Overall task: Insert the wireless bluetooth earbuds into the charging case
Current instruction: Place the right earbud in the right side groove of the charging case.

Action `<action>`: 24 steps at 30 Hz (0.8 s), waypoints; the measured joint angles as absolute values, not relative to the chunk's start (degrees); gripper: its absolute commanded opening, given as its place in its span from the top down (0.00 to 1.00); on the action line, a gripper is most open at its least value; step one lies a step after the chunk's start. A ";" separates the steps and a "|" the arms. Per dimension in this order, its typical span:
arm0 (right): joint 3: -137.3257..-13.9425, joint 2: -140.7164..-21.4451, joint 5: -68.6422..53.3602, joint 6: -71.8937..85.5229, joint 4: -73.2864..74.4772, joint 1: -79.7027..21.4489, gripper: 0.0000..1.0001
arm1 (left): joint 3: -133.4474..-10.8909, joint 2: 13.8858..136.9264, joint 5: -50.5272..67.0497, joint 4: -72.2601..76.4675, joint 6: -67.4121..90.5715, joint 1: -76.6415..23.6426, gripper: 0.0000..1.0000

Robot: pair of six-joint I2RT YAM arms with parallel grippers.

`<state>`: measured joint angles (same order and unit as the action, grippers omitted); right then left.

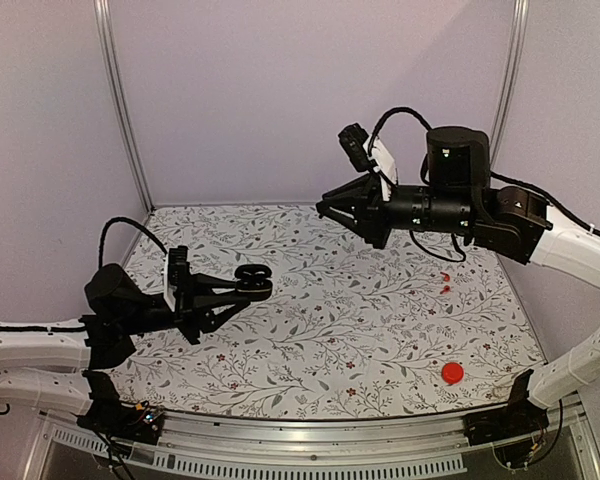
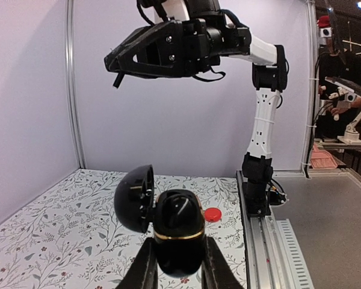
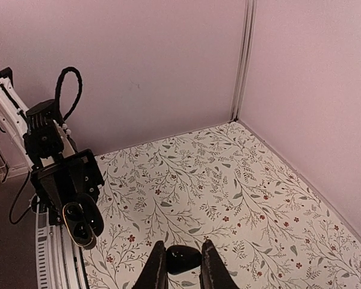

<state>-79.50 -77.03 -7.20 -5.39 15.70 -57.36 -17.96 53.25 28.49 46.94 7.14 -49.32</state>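
The charging case [image 2: 179, 232] is a glossy black clamshell with a gold rim, and its lid [image 2: 134, 198] is swung open to the left. My left gripper [image 2: 179, 265] is shut on the case's base and holds it above the table. From above, the case [image 1: 252, 272] sits at the left gripper's tips [image 1: 248, 287], left of centre. My right gripper [image 3: 180, 268] is shut on a small black earbud [image 3: 183, 259], high over the back of the table [image 1: 322, 206]. The right wrist view shows the open case [image 3: 81, 226] far below at the left. What lies inside the case I cannot tell.
A flat red disc [image 1: 452, 373] lies on the floral table cover near the front right, also seen as the red disc [image 2: 212, 214] behind the case. Two tiny red bits [image 1: 445, 283] lie right of centre. Pale walls with metal posts [image 1: 120, 110] close the back and sides.
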 measured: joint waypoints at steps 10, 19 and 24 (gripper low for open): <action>-75.22 -74.65 -22.02 -7.55 5.43 -57.49 0.88 | -18.70 55.40 32.51 48.16 7.20 -49.32 0.85; -73.17 -75.66 -32.03 -12.03 0.58 -62.30 0.89 | -18.81 56.84 37.36 51.70 8.23 -49.32 0.86; -73.32 -76.71 -33.58 -15.94 2.31 -65.06 0.90 | -18.81 56.90 38.52 52.01 8.27 -49.32 0.87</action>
<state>-73.32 -76.71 -33.58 -15.94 2.31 -65.06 -18.81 56.90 38.52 52.01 8.27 -49.32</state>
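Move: The right hand, with the right earbud already between its fingertips, has the charging case some 8 cm back, 11 cm to its left and about 10 cm below. The case's open lid stands roughly 3 cm farther out than the case and 1 cm higher. The left hand still holds the case, whose middle lies about 3 cm to the right of that hand's point, level fore and aft and 1 cm up. Back towards its base by about 13 cm, and some 4 cm left, the right hand carries the earbud towards the open case, rising a little before sinking again. Its wrist swings some 35 degrees counter-clockwise, with the fingers kept shut on the earbud. Meanwhile the left hand, keeping its grip on the case, draws slowly back and turns slightly clockwise. ##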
